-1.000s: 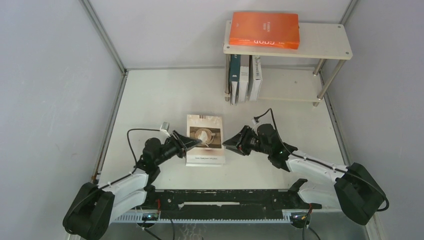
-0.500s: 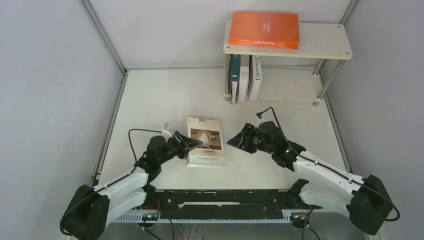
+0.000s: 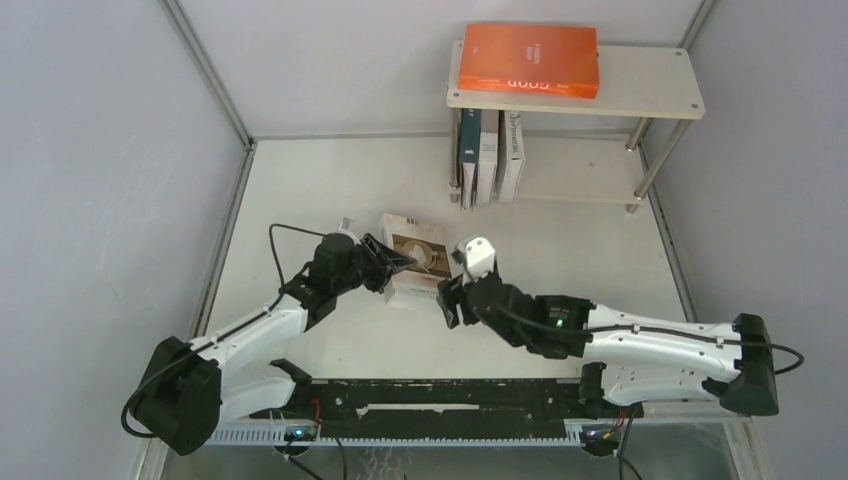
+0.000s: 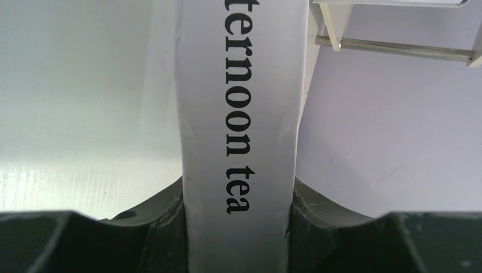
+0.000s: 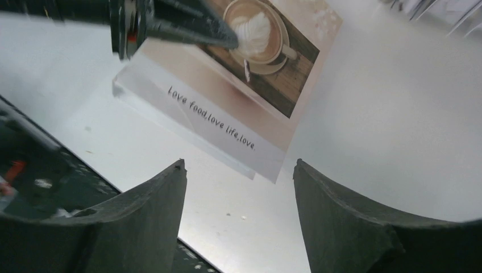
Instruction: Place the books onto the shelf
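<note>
The white book with the coffee-cup photo (image 3: 418,262) is tilted, its left side raised off the table. My left gripper (image 3: 393,263) is shut on its spine (image 4: 239,114), which reads "afternoon tea". One left finger (image 5: 193,25) lies across the cover (image 5: 239,85). My right gripper (image 3: 447,303) is open just in front of the book's near right corner, its jaws (image 5: 239,170) holding nothing. The shelf (image 3: 650,85) stands at the back right. An orange book (image 3: 528,60) lies on its top board. Three books (image 3: 490,155) stand on its lower board.
Grey walls close in the table (image 3: 330,190) on the left, back and right. A black rail (image 3: 450,395) runs along the near edge between the arm bases. The shelf's metal leg (image 4: 398,48) shows at the top right of the left wrist view.
My left gripper has carried the coffee-cup book away from the near edge and tilted it. My right arm has swung left to the book's near corner and its jaws have opened wider.
</note>
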Robot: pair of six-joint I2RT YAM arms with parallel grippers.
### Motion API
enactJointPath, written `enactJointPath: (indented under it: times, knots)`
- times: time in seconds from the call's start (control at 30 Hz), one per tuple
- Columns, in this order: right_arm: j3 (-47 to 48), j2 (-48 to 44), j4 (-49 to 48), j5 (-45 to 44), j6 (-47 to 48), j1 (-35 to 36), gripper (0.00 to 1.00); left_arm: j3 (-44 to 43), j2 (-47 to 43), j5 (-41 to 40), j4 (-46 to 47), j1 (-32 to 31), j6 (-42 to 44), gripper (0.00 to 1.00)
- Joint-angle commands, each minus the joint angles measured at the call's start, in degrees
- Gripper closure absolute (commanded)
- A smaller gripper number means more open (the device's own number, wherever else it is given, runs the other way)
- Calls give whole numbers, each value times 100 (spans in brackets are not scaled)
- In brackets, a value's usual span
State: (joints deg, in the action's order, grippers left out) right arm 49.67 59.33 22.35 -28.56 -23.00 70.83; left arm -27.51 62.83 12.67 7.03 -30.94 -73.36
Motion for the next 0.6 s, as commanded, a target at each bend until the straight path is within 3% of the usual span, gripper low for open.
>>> enactJointPath:
  times: [0.0, 0.23, 0.57]
  knots:
    - [201, 306, 70, -1850, 1246, 822, 22, -762, 144, -168, -482, -57, 101, 57]
    - [325, 991, -417, -2638, 2066, 1528, 11, -1404, 349, -200, -1356, -79, 263, 57]
    - [522, 1590, -1130, -2679, 2941, 1724, 7, -1828, 470, -137, -2082, -77, 461, 57]
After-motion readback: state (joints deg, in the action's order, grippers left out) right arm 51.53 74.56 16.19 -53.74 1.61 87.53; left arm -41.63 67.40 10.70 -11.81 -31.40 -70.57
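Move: My left hand already grips the coffee-cup book by one edge. Its place on the lower shelf, just right of the standing white book, lies about 25 cm ahead and 29 cm right, roughly level. That white book is some 25 cm ahead and 23 cm right, with the orange book on the board above it. From my empty right hand, the held book's middle is about 10 cm ahead, 8 cm left and 8 cm lower. I swing my right hand round near the held book's near end, about 3 cm left and a couple of centimetres down and back, rolling its left side down and tipping the fingers up, nearly 40 degrees in all, while they spread almost fully. My left hand keeps its pinch, lifts the book about 2 cm and slightly forward before easing back a touch, and rolls its left side up. ##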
